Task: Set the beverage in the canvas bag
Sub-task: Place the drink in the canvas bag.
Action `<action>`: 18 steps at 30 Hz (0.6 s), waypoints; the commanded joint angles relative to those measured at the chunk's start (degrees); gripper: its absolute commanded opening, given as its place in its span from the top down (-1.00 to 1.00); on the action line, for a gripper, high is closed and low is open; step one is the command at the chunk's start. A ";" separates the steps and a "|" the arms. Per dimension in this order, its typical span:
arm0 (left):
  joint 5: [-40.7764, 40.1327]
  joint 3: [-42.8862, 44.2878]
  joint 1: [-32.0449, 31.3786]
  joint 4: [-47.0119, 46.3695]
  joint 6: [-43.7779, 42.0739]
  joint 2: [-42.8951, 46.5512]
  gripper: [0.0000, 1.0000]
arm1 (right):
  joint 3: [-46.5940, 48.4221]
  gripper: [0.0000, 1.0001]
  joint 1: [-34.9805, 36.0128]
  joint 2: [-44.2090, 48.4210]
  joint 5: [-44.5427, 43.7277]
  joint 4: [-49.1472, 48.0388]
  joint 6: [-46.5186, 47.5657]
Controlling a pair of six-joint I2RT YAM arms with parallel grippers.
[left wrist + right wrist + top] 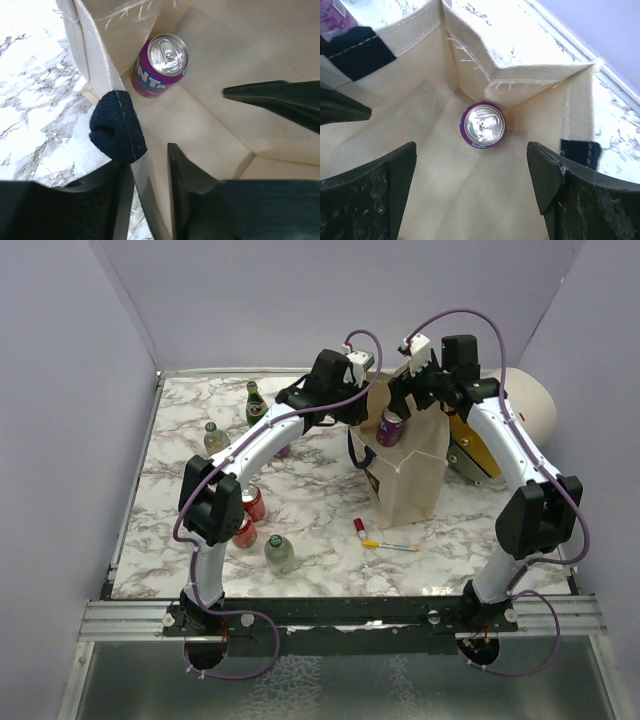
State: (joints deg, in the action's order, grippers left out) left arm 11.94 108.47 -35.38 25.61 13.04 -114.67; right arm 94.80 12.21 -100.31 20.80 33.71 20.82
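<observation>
The beverage, a purple Fanta can (482, 125), stands upright on the floor of the beige canvas bag (410, 480), in a corner (160, 65); from above it shows through the bag's mouth (389, 427). My right gripper (471, 150) hangs open over the mouth, its fingers wide apart and well above the can, touching nothing. My left gripper (147, 160) is at the bag's left rim beside a navy handle (117, 127). Its jaws stand slightly apart with the rim's fabric loose between them.
Left of the bag stand green bottles (256, 403) (215, 437) (279, 552) and two red cans (253, 503) (243, 532). A small red-and-white item (360, 529) and a yellow pen (390, 545) lie in front. A cream-and-orange cylinder (520, 410) lies behind on the right.
</observation>
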 commanded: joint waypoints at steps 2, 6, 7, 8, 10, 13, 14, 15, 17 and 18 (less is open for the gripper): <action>1.69 2.71 -0.44 -1.82 -1.53 0.46 0.19 | 2.75 -0.80 -0.84 6.66 1.70 2.47 -0.77; 2.08 2.37 -0.44 -1.97 -4.08 2.40 -0.07 | 3.03 -0.80 -0.79 8.85 2.11 2.75 -0.67; 2.09 2.13 -0.48 -1.92 -4.52 3.11 -0.15 | 3.10 -0.80 -0.78 9.25 2.40 2.71 -0.55; 2.22 1.95 -0.47 -1.86 -5.24 3.93 -0.23 | 3.10 -0.81 -0.78 9.48 2.56 2.48 -0.63; 2.75 1.71 -0.48 -1.62 -7.07 5.59 -0.33 | 3.57 -0.81 -0.78 9.78 3.26 2.20 -1.24; 1.89 1.26 -0.40 -1.18 -9.83 8.34 -0.42 | 5.11 -0.81 -0.78 9.73 5.29 2.19 -2.24; 1.35 0.84 -0.45 -1.14 -10.81 9.26 -0.43 | 5.65 -0.81 -0.78 9.54 5.63 2.01 -3.18; 0.62 0.32 -0.47 -1.08 -11.97 10.34 -0.45 | 6.37 -0.81 -0.78 9.38 5.90 1.96 -4.11; -1.56 -0.98 -0.46 -0.83 -14.71 12.30 -0.48 | 7.27 -0.82 -0.78 9.38 7.17 1.72 -5.60; -3.27 -1.52 -0.42 -0.68 -16.94 13.24 -0.50 | 7.33 -0.82 -0.78 9.49 7.93 1.58 -6.07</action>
State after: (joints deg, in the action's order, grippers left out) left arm 12.69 108.60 -35.40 25.32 3.77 -107.96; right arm 99.29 11.62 -91.39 24.53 36.23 18.24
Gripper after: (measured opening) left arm 0.733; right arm 0.907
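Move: The purple can just set in the canvas bag stands about 3 cm ahead of the right hand, 1 cm to its left and 14 cm below. From the left hand it lies about 5 cm ahead, 8 cm right and 14 cm below; that hand's barely parted fingers still straddle the bag's left rim, right at the fingertips. From the left hand, the table's other purple can is 18 cm left and 3 cm ahead, and the green bottle 24 cm left and 9 cm ahead, both 15 cm down. Spread the left gripper wide to release the bag's left rim, then raise it straight off, slowly at first and faster at the end, about 6 cm in all, while the wrist tips up some 10 degrees. Meanwhile keep lifting the open, empty right gripper up and slightly back out of the bag, about 10 cm away from the can, tilting its fingers upward. ##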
